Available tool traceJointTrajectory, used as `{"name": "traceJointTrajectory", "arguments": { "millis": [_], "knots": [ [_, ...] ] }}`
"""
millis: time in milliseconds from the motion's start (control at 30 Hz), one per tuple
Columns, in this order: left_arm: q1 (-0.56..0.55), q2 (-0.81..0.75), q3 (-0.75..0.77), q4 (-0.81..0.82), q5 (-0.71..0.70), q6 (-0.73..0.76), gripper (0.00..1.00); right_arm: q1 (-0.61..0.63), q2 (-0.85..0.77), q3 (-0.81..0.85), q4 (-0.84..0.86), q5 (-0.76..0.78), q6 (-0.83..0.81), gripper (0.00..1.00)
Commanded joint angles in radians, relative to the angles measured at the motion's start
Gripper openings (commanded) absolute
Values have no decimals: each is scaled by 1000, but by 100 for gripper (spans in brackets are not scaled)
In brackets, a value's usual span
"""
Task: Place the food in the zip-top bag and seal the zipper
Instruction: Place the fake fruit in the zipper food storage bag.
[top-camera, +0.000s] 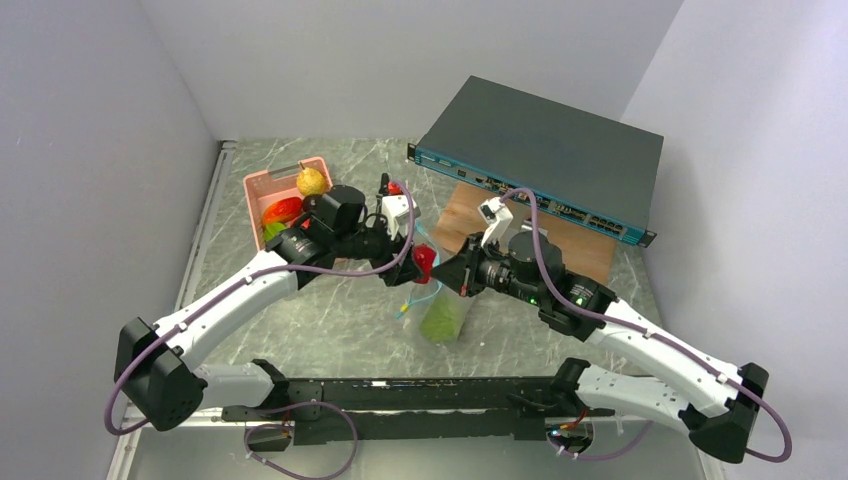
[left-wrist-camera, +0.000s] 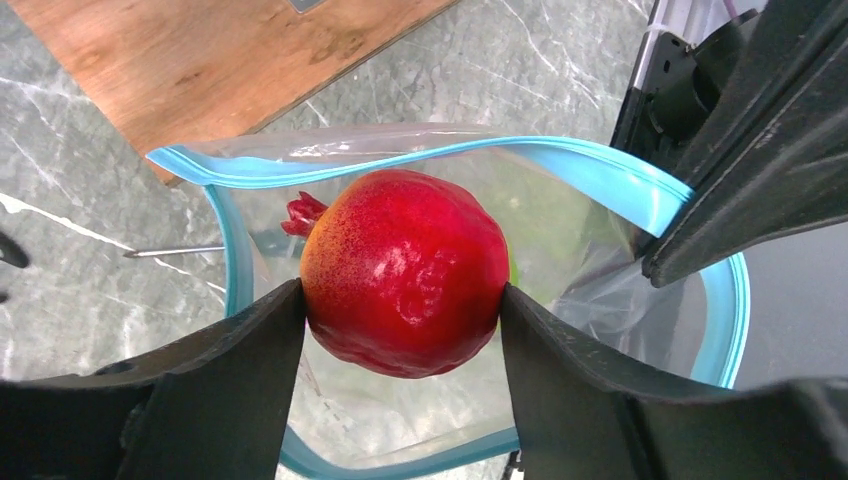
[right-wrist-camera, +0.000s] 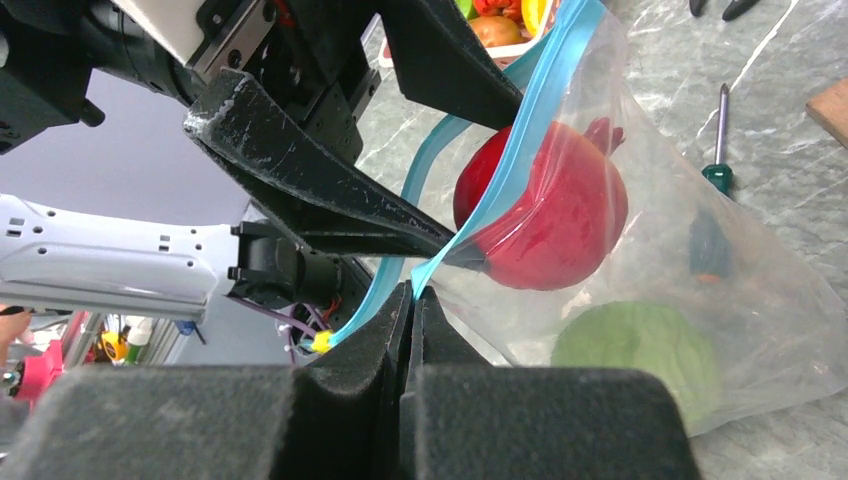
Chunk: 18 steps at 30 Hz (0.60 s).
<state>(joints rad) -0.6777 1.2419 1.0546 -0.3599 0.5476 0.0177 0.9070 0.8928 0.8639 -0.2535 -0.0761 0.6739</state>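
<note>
My left gripper (left-wrist-camera: 402, 305) is opening around a glossy red pomegranate (left-wrist-camera: 405, 270) and releases it in the open mouth of the clear zip-top bag (left-wrist-camera: 640, 300). The teal zipper strip (left-wrist-camera: 400, 150) rings the fruit. In the top view the pomegranate (top-camera: 425, 260) sits at the top of the bag (top-camera: 440, 310). My right gripper (right-wrist-camera: 412, 295) is shut on the bag's zipper edge (right-wrist-camera: 520, 130) and holds the mouth up. A green fruit (right-wrist-camera: 640, 355) lies at the bag's bottom. The pomegranate (right-wrist-camera: 550, 220) shows through the plastic.
A pink basket (top-camera: 262, 190) at back left holds yellow, red and green fruit. A dark network switch (top-camera: 545, 150) sits on a wooden board (top-camera: 590, 250) at back right. A green-handled screwdriver (right-wrist-camera: 716, 150) lies on the marble table beside the bag.
</note>
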Motion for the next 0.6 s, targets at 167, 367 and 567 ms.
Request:
{"name": "traceJointTrajectory", "arguments": {
  "millis": [167, 367, 567],
  "knots": [
    [-4, -77, -33, 69, 2, 23, 95, 7, -49, -13, 40, 22, 10, 0],
    [-3, -154, -65, 101, -51, 39, 96, 8, -55, -30, 38, 27, 11, 0],
    [-3, -264, -122, 155, -195, 39, 93, 9, -66, -36, 12, 43, 8, 0]
  ]
}}
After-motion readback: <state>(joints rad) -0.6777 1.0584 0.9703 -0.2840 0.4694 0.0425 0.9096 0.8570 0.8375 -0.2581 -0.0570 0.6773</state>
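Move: The left hand holds the red fake fruit in the mouth of the zip-top bag. The bag's middle is about 9 cm below this hand, 1 cm back and 3 cm right, with the green cabbage at its bottom some 16 cm down, 4 cm back and 4 cm right. The screwdriver lies on the table roughly 9 cm ahead, in line sideways, 21 cm down. From the right hand, pinching the rim, the bag's middle is 13 cm below and 2 cm ahead, in line sideways. The left fingers let go of the red fake fruit inside the bag's mouth, spreading from about two-thirds to nearly fully open while the hand hardly moves. Then the hand backs out of the mouth, rising some 3.5 cm and drifting 2 cm left as its fingertips tilt up about 10 degrees. The right hand stays put and keeps its pinch on the rim. ##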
